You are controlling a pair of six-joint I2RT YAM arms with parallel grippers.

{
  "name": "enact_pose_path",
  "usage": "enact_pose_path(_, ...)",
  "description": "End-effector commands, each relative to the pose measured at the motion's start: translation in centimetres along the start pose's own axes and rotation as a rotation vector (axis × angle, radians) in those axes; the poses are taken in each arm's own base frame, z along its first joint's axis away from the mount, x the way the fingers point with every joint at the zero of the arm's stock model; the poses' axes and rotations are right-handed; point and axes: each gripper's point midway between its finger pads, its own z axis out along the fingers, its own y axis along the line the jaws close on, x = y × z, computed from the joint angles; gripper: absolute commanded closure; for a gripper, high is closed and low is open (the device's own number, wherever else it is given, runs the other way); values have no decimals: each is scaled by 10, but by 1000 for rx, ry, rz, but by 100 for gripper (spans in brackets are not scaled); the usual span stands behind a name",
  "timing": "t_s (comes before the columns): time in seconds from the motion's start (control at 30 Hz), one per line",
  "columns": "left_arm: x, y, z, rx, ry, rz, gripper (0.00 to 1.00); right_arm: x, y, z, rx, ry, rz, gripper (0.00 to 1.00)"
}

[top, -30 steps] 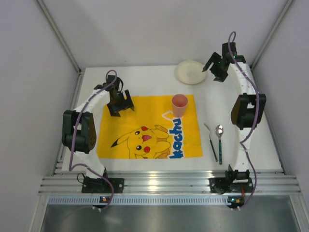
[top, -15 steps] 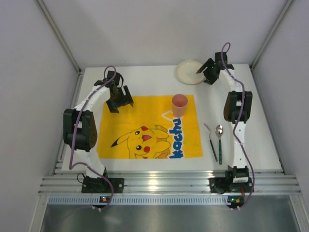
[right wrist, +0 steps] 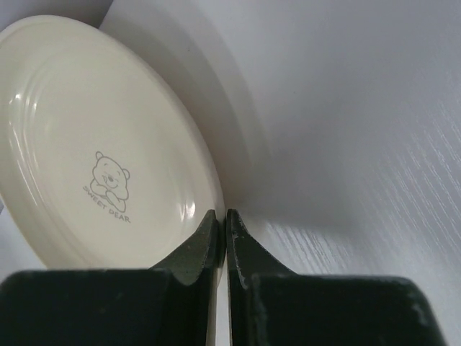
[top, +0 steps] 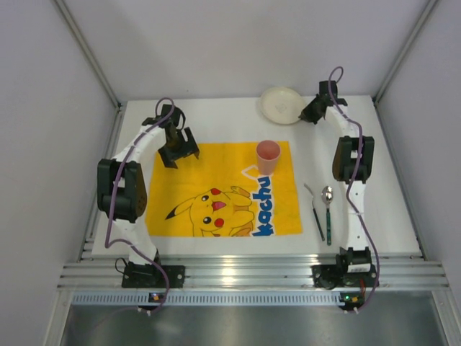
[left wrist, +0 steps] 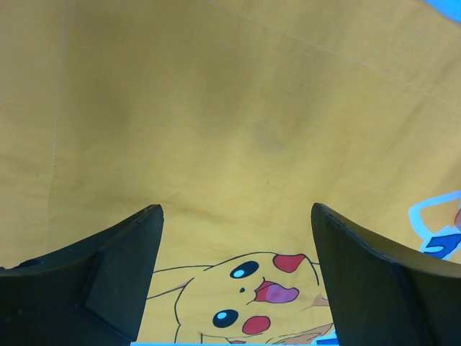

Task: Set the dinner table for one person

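A cream plate (top: 281,105) with a bear print (right wrist: 108,144) lies at the far side of the white dinner table (top: 216,119). My right gripper (top: 310,113) (right wrist: 225,216) is shut on the plate's right rim, one finger inside the rim and one outside. The left gripper (top: 178,153) (left wrist: 238,216) hangs open over the far left part of the yellow Pikachu mat (top: 209,180) (left wrist: 216,108), with nothing between its fingers. On the mat's far right corner a pink cup (top: 268,156) stands upright. A spoon (top: 328,210) and a fork (top: 314,212) lie to the right of the mat.
White walls close in the table at the back and on both sides. A ribbed aluminium rail (top: 245,274) runs along the near edge, where both arm bases are bolted.
The right arm has stretched forward and down to the plate, and its jaws have closed on the rim. The left arm has barely shifted.
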Motion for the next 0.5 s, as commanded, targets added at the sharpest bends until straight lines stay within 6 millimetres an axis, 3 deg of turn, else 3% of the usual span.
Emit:
enact_pose_path(0.0, -5, -3, -8, 7, -23, 11, 11, -64, 87, -69, -235, -181, -8, 100)
enact_pose_path(0.03, -3, -2, -8, 8, -22, 15, 11, -69, 98, -80, -272, -193, -6, 100)
enact_pose_path(0.07, -3, -2, -9, 12, -29, 19, 11, -77, 119, -106, -343, -208, -5, 100)
enact_pose_path(0.13, -3, -2, -15, 18, -46, 25, 11, -78, 141, -131, -422, -207, -9, 100)
enact_pose_path(0.17, -1, 0, -16, 18, -47, 30, 11, -80, 165, -162, -518, -207, -29, 100)
enact_pose_path(0.2, -1, 0, -20, 22, -53, 33, 11, -78, 172, -173, -544, -192, -24, 100)
enact_pose_path(0.23, -7, 7, -26, -12, -96, 40, 11, -71, 183, -187, -574, -180, -40, 100)
enact_pose_path(0.27, -9, 9, -30, -18, -112, 44, 11, -64, 194, -213, -605, -168, -76, 100)
enact_pose_path(0.33, -16, 14, -46, -32, -160, 49, 10, -49, 203, -234, -612, -147, -119, 100)
enact_pose_path(0.37, -21, 19, -52, -55, -190, 46, 10, -31, 216, -260, -636, -127, -154, 100)
enact_pose_path(0.43, -31, 27, -70, -70, -246, 27, 9, -5, 217, -273, -618, -97, -214, 100)
enact_pose_path(0.47, -36, 32, -75, -84, -267, 14, 9, 19, 226, -294, -618, -70, -252, 100)
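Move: Shut on the near right rim of the plate, the right hand has the plate's middle about 6 cm ahead and 8 cm to its left. The yellow cloth it is bound for has its middle roughly 30 cm back and 34 cm left of this hand, a couple of centimetres lower; the pink cup stands some 23 cm back and 17 cm left. From the left hand, the cloth's middle lies about 7 cm back, 12 cm right and 7 cm down. Lifting the plate by its pinched rim, the right hand goes almost straight up, slowly then fast, some 24 cm, drifting left and late a little back, while the fingers swing upward by 20 to 25 degrees and keep their hold. The left hand, wide open over the cloth, dips slightly back, then rises about 3 cm and edges left. ##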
